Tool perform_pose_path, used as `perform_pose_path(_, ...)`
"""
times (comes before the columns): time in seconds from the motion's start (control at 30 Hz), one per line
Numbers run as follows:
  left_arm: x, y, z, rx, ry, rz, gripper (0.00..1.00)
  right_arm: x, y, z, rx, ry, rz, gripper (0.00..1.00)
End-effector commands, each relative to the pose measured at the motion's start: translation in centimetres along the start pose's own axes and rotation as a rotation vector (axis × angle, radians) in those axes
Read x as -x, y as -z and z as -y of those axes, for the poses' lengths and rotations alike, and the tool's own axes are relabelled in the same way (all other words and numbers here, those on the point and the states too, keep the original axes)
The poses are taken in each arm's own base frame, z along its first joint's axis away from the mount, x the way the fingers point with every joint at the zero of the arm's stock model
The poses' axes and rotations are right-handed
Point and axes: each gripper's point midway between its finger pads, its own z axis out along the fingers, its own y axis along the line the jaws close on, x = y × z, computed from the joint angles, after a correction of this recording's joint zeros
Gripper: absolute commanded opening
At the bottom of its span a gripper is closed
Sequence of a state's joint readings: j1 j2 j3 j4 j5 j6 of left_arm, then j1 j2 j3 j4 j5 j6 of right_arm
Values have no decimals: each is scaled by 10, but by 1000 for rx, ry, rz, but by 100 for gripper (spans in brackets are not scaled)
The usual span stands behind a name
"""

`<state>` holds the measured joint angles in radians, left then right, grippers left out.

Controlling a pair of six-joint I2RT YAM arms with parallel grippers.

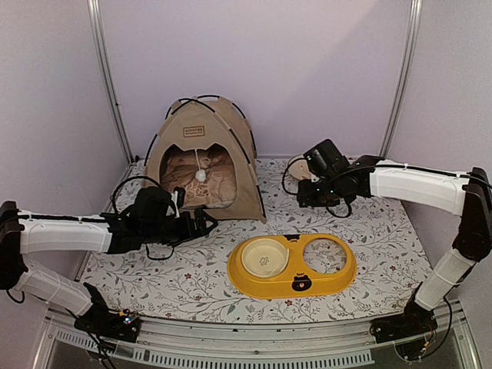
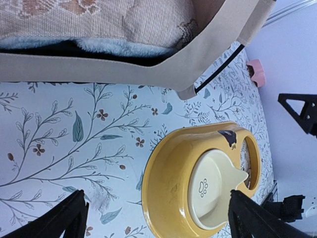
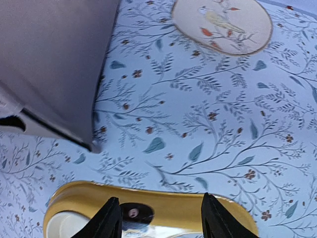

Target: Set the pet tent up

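Note:
The pet tent (image 1: 204, 146) stands upright at the back left of the table, beige with black poles, a brown label patch and a white pom-pom (image 1: 201, 175) hanging in its arched doorway. A patterned cushion lies inside. My left gripper (image 1: 206, 223) hovers just in front of the tent's right front corner, open and empty. In the left wrist view the tent's hem (image 2: 124, 64) runs across the top, and the left gripper (image 2: 158, 225) spreads wide over the mat. My right gripper (image 1: 307, 198) hangs right of the tent, open and empty. The right wrist view shows the tent wall (image 3: 54, 59) at upper left and the right gripper (image 3: 161, 220).
A yellow two-hole bowl tray (image 1: 292, 286) lies at the front centre with a cream bowl (image 1: 264, 256) in its left hole. It also shows as the tray (image 2: 168, 183) and the tray (image 3: 198, 210). A round bird-print disc (image 3: 223, 20) lies behind the right gripper. A floral mat covers the table.

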<state>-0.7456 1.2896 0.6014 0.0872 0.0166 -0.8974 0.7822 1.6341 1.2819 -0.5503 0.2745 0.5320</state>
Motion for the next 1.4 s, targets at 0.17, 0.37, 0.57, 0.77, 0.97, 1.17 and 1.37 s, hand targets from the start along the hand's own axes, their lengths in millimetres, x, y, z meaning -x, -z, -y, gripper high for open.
perform_pose_path(0.17, 2, 3, 15, -71, -37, -14, 100, 63, -17, 148, -216, -177, 123, 64)
perform_pose_path(0.37, 2, 10, 17, -92, -48, -7, 99, 90, -36, 224, -282, -304, 174, 71)
perform_pose_path(0.57, 1, 16, 20, -115, -49, -2, 100, 118, -38, 316, -409, -432, 248, 79)
perform_pose_path(0.77, 3, 21, 19, -115, -60, 13, 99, 140, -53, 390, -461, -531, 277, 84)
perform_pose_path(0.97, 7, 26, 23, -123, -70, 24, 100, 130, -63, 444, -510, -614, 248, 90)
perform_pose_path(1.17, 7, 27, 22, -124, -83, 23, 99, 106, -64, 467, -564, -687, 222, 99)
perform_pose_path(1.37, 8, 25, 23, -128, -92, 20, 100, 87, -77, 471, -536, -704, 199, 99)
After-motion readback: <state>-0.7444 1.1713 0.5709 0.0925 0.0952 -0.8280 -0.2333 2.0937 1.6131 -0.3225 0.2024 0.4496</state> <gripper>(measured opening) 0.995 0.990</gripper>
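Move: The pink bowl lies about 19 cm ahead of the right hand and 41 cm to its right, some 13 cm below. The decorated plate is about 27 cm ahead and 8 cm to its right; the yellow feeder is roughly 16 cm back and 2 cm left, both about 15 cm down. From the left hand, the pink bowl is some 26 cm ahead, 70 cm right and 9 cm below. Right hand sweeps 45 cm right, 20 forward, over the pink bowl, turning clockwise, opening wide; left rises slightly. ##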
